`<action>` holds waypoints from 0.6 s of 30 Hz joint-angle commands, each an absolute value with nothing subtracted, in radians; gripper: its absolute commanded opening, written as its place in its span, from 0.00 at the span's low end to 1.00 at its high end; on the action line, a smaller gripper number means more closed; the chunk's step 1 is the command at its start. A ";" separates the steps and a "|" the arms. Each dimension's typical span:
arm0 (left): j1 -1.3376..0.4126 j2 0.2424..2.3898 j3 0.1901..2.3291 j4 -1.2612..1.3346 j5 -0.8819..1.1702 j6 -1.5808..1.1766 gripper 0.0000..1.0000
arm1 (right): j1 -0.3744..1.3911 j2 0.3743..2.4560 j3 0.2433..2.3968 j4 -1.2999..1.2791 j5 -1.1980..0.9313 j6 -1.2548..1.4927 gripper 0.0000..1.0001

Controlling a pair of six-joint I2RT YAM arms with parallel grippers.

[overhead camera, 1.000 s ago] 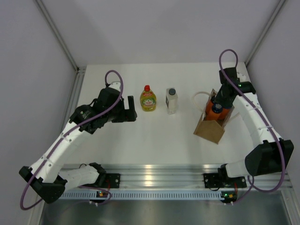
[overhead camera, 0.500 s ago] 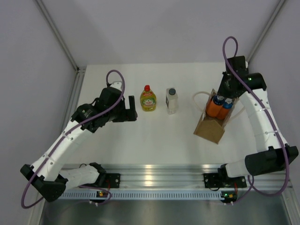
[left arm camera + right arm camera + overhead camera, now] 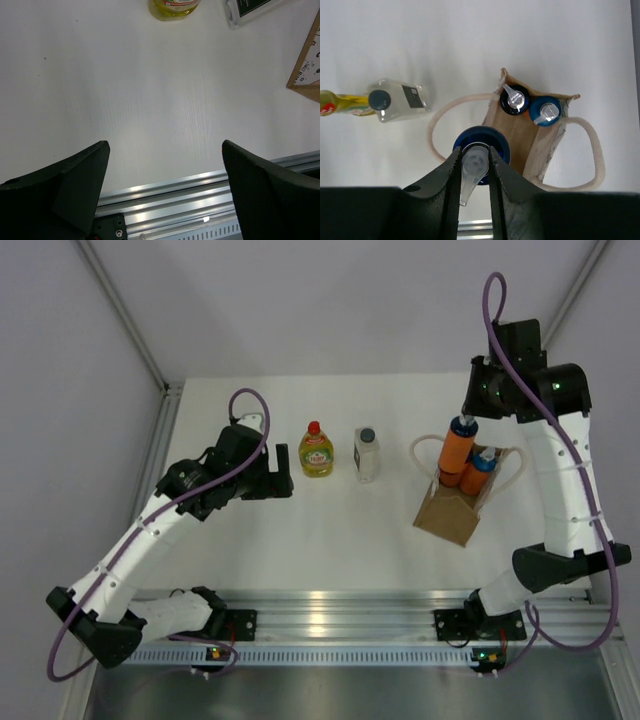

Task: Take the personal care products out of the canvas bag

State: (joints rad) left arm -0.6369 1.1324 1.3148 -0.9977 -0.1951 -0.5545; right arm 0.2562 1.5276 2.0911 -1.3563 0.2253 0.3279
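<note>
My right gripper (image 3: 474,162) is shut on the clear pump top of an orange bottle (image 3: 456,448) with a blue collar (image 3: 497,142), held up above the canvas bag (image 3: 447,514). Two more blue-topped orange bottles (image 3: 514,99) (image 3: 544,111) stand inside the bag (image 3: 522,137). A yellow-green bottle (image 3: 316,453) with a red cap and a whitish bottle (image 3: 366,456) with a dark cap stand on the table left of the bag. My left gripper (image 3: 165,165) hangs open over bare table, left of the yellow-green bottle (image 3: 172,7).
The bag's white loop handles (image 3: 423,450) (image 3: 592,150) lie out to both sides. A metal rail (image 3: 330,615) runs along the near table edge. Walls close in at the left and right of the table (image 3: 330,530).
My right gripper has risen with one orange bottle, lifting it up out of the bag and slightly left. The left arm has stayed put.
</note>
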 commanded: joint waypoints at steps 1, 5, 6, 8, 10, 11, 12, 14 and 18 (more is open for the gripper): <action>-0.640 1.132 1.347 -0.985 -0.204 -0.548 0.98 | 0.301 1.549 2.251 -1.477 0.219 0.307 0.00; -0.640 1.127 1.342 -0.985 -0.204 -0.548 0.98 | 0.342 1.566 2.316 -1.502 0.195 0.318 0.00; -0.641 1.126 1.341 -0.985 -0.204 -0.549 0.98 | 0.350 1.568 2.322 -1.502 0.192 0.330 0.00; -0.640 1.124 1.339 -0.985 -0.206 -0.549 0.98 | 0.377 1.568 2.339 -1.502 0.176 0.339 0.00; -0.641 1.124 1.336 -0.985 -0.204 -0.548 0.98 | 0.409 1.572 2.358 -1.502 0.169 0.351 0.00; -0.640 1.124 1.336 -0.985 -0.204 -0.549 0.98 | 0.420 1.574 2.362 -1.502 0.169 0.356 0.00; -0.640 1.124 1.335 -0.985 -0.203 -0.548 0.98 | 0.429 1.575 2.367 -1.500 0.169 0.367 0.00; -0.640 1.124 1.332 -0.985 -0.201 -0.549 0.98 | 0.457 1.578 2.390 -1.500 0.175 0.376 0.00; -0.640 1.121 1.325 -0.983 -0.196 -0.554 0.98 | 0.501 1.578 2.399 -1.477 0.155 0.393 0.00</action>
State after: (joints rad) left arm -0.6369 1.1328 1.3148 -0.9977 -0.1947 -0.5545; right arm 0.4686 1.5955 2.3375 -1.3907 0.1696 0.3637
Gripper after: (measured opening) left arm 0.984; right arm 0.228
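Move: The right gripper already holds an orange pump bottle by its pump, hanging over the canvas bag; the bare table between bag and clear bottle is about 10 cm left, 7 ahead and 35 below. The bag's middle is level with the hand, some 5 cm right; the clear bottle is about 21 cm left, 9 ahead, with the yellow bottle 15 cm farther left of it. From the left gripper that bare patch is roughly 33 cm right, 15 ahead, 25 below. Keep the right fingers pinched on the pump and carry the orange bottle sideways off the canvas bag: swing it about 8 cm to the left towards the clear bottle's side while lifting some 5 cm, the rise easing off as the leftward travel goes on. Turn the wrist counter-clockwise a little over 10 degrees on the way, tipping the fingers slightly up. ##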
